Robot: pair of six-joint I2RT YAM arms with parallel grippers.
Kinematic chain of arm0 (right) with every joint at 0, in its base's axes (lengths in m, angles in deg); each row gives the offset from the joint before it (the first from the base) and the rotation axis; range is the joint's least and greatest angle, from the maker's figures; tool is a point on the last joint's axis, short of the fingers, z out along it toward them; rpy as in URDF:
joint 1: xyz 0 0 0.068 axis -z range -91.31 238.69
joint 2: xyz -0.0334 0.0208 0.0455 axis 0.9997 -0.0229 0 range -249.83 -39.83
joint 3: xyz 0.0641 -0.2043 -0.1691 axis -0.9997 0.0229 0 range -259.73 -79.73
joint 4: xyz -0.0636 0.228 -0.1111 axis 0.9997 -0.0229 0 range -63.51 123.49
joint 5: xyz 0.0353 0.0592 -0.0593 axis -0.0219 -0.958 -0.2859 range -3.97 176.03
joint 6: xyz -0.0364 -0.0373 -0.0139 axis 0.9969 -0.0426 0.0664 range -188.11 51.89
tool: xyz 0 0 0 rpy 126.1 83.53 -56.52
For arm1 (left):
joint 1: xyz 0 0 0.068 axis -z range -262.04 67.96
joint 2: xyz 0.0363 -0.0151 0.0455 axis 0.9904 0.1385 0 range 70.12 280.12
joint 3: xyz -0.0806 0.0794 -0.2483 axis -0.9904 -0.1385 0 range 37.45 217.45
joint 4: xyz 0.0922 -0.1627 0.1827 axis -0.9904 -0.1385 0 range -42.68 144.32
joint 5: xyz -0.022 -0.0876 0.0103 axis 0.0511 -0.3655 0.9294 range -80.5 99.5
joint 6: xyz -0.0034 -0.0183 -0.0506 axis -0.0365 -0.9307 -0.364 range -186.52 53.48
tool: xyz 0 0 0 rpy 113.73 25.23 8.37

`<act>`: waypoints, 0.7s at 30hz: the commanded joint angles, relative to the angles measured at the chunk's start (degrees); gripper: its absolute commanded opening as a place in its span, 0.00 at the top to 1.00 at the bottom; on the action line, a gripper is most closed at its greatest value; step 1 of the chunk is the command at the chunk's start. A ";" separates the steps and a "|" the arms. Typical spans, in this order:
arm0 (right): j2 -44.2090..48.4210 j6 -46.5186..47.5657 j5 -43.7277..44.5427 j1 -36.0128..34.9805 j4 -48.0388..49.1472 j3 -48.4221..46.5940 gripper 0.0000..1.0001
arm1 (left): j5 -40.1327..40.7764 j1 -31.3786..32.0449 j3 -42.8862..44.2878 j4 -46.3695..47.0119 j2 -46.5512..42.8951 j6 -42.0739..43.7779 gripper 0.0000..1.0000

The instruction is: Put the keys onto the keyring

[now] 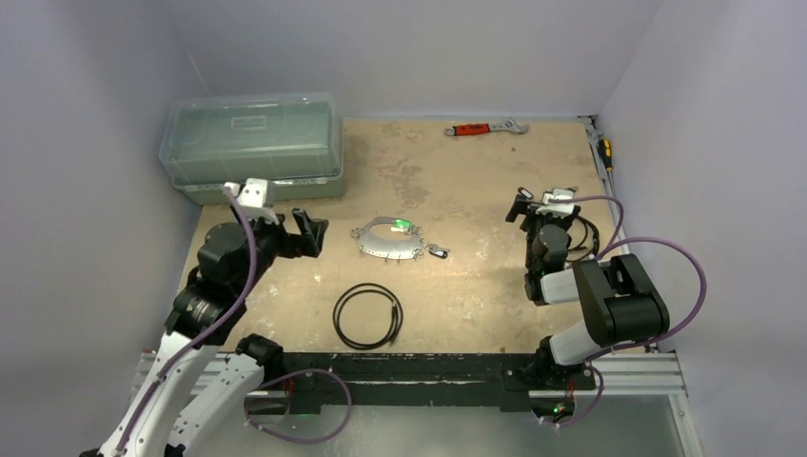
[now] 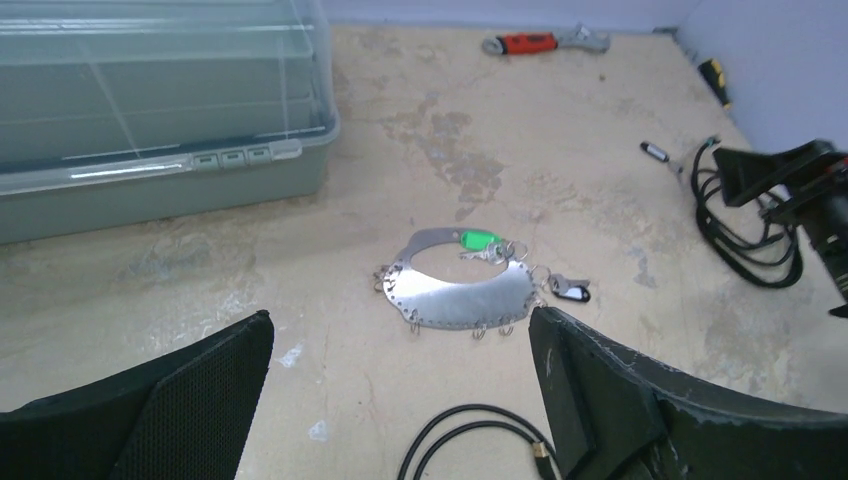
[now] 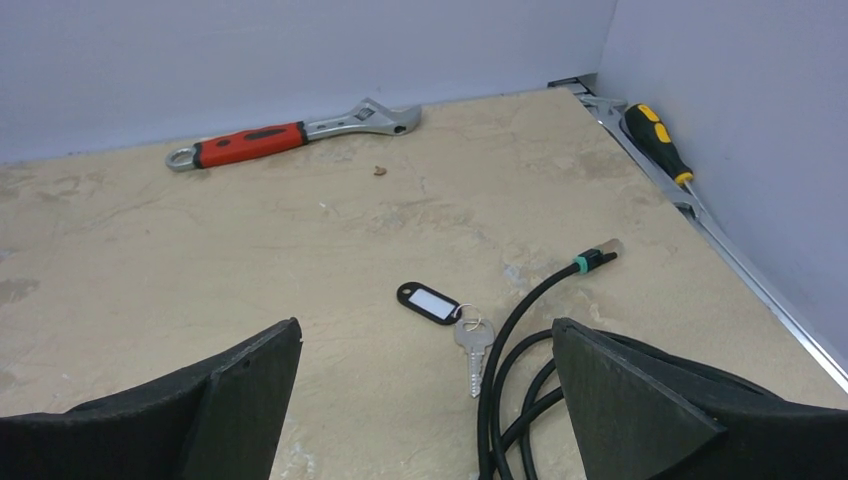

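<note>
The keyring (image 1: 387, 245) is a flat silvery crescent plate with a thin arch and small rings along its edge (image 2: 458, 294), lying mid-table. Keys with a bright green tag (image 2: 478, 239) rest on its upper right. Another key with a black tag (image 2: 571, 291) lies just right of it. My left gripper (image 1: 312, 231) is open and empty, left of the keyring, which shows beyond its fingers (image 2: 400, 400). My right gripper (image 1: 546, 195) is open and empty at the right. Just ahead of it (image 3: 425, 400) lies a silver key (image 3: 472, 350) on a black-and-white tag (image 3: 428, 302).
A black cable coil (image 1: 368, 315) lies near the arms' side. A second black cable (image 3: 520, 350) sits by the right gripper. A lidded clear bin (image 1: 252, 143) stands back left. A red-handled wrench (image 1: 485, 127) and a screwdriver (image 3: 655, 135) lie along the far and right edges.
</note>
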 commanded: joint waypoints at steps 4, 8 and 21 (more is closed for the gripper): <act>1.09 -1.55 5.70 0.72 0.46 -1.77 0.01 | 3.12 -0.35 -0.73 2.60 -6.14 -4.71 0.01; 8.14 0.15 13.88 -2.14 -14.54 -8.79 0.01 | 4.83 -0.35 -1.62 2.86 -6.46 -5.10 0.01; 15.20 -18.70 16.68 -2.20 -64.95 -38.41 0.01 | 5.96 -0.35 -1.29 1.61 -4.89 -3.99 0.01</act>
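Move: The key with the black tag lies about 8 cm ahead of the right hand, 3 cm right and 12 cm below. On the same table, from this hand, the cable coil is 2 cm back and 12 cm right, the adjustable wrench 29 cm ahead and 9 cm left. From the left hand, the key is roughly 23 cm ahead, 49 cm right and 27 cm below. The right hand, still open, rises some 18 cm away from the key, swinging about 10 degrees clockwise. ##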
